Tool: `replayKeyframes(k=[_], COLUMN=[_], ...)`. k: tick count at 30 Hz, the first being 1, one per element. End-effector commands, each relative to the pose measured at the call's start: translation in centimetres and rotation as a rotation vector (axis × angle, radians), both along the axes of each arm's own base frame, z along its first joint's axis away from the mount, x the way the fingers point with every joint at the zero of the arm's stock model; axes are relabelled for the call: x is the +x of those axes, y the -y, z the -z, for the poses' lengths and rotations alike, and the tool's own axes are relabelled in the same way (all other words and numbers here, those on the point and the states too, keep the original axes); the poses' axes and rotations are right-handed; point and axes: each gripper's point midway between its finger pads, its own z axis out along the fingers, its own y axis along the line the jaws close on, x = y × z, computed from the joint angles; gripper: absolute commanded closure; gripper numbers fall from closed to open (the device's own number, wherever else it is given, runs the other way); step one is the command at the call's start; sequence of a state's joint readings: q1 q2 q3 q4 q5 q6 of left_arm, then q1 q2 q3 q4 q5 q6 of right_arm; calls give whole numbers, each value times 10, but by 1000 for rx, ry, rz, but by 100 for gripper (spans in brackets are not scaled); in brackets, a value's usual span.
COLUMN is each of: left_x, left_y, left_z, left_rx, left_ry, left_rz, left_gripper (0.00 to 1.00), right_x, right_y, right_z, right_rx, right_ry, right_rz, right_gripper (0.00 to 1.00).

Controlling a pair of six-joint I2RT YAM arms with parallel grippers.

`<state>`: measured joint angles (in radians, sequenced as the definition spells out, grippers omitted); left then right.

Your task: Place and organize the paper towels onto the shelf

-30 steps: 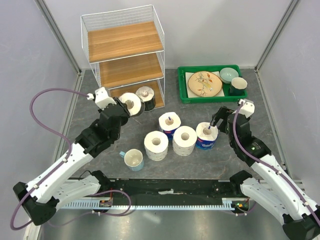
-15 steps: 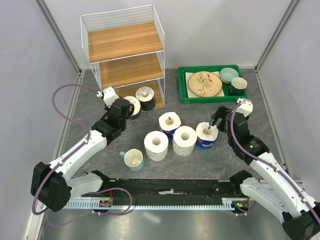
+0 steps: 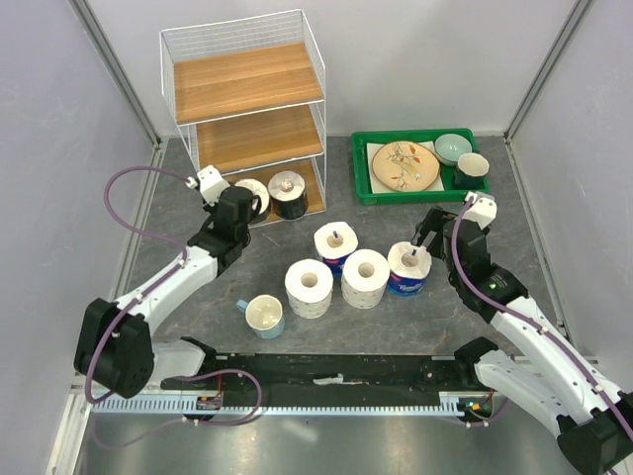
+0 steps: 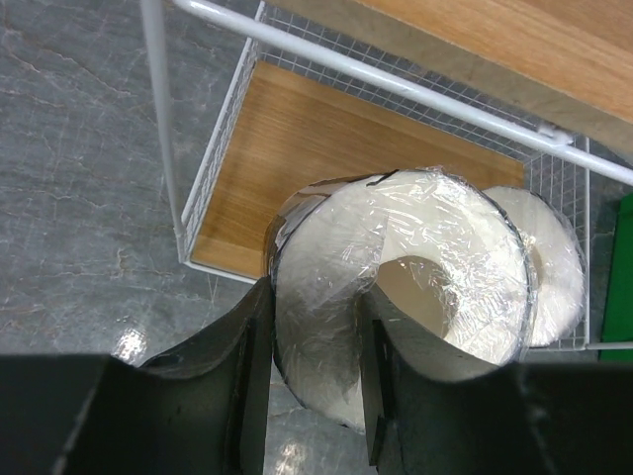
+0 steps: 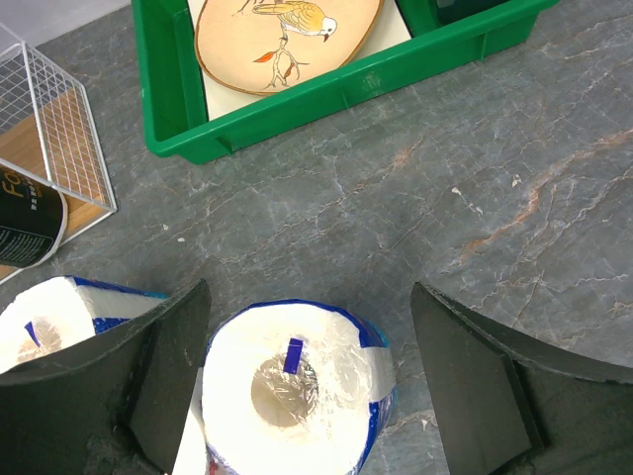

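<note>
My left gripper [image 4: 316,336] is shut on a dark-wrapped paper towel roll [image 4: 435,228], one finger inside its hollow core and the other on its outer wall. That roll [image 3: 254,191] sits at the front left of the shelf's [image 3: 247,79] bottom tier, beside a second dark-wrapped roll [image 3: 288,193]. My right gripper [image 5: 309,297] hangs open over a blue-wrapped roll [image 5: 297,386], its fingers on either side and apart from it. On the table stand another blue-wrapped roll [image 3: 335,245] and two large white rolls [image 3: 309,285] [image 3: 365,277].
A green tray [image 3: 415,195] holding a plate, a bowl and a cup stands right of the shelf. A pale cup with a blue handle [image 3: 263,315] sits near the left arm, in front of the rolls. Grey walls close in both sides.
The left arm has stretched forward and carried its roll from in front of the shelf onto the bottom tier's front left. The right arm has barely moved.
</note>
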<state>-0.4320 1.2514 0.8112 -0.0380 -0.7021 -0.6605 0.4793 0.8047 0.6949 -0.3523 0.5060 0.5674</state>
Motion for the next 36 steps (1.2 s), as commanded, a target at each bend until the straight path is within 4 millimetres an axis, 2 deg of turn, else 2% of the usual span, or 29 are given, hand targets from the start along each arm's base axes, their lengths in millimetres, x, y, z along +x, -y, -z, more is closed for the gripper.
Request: replayKeyframes(k=[1,9,22,28,31,32,33,36], left_x=[20,41,55,60,57,55,54,50], left_y=[1,9,5,9,7,6,5,2], left_z=[-14,-9,-11,-3,2,5,8,13], left_rx=[-23,7,57,60,67,67,70,67], left_ry=[105,99,125,101,78,67,60,42], left_rz=[-33,-30,-62,-54,-59,-61,-66,-76], left_gripper=[60,61,60,59,51,38,34,28], right_x=[5,4,3,3,4,4,5,6], right_y=[2,4,5,6,6,5,5,4], right_z=[-8,-6,-1,0,-1,-2,-1,-1], right_rx=[2,-2,-4,-3,-6,-7,-8,-11], right_ry=[34,33,23,21,21,21,20,16], right_rz=[11,16,18,17,15,15,13,9], right_gripper=[9,9,9,9,9,9,9,9])
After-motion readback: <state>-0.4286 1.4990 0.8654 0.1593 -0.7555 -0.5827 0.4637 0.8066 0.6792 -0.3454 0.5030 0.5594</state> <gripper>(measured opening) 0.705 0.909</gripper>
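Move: The left hand still holds a white paper towel roll by its wall. The free spot for it on the shelf's bottom board lies about 7 cm ahead, 2 cm to the right and 9 cm down. Beside that spot, the black-wrapped roll stands some 11 cm farther right. The nearest blue-wrapped roll on the table is about 7 cm back and 24 cm right of the hand. From the right hand the spot is roughly 16 cm ahead and 39 cm left. The left hand lowers the held roll about 4 cm while easing some 2 cm forward onto the bottom shelf board, left of the black-wrapped roll, then comes up about 1 cm as it carries on forward another 2 cm, rolling only slightly. There it comes almost to a stop and the fingers, until then closed on the roll's wall, open clearly and let go of the roll. ##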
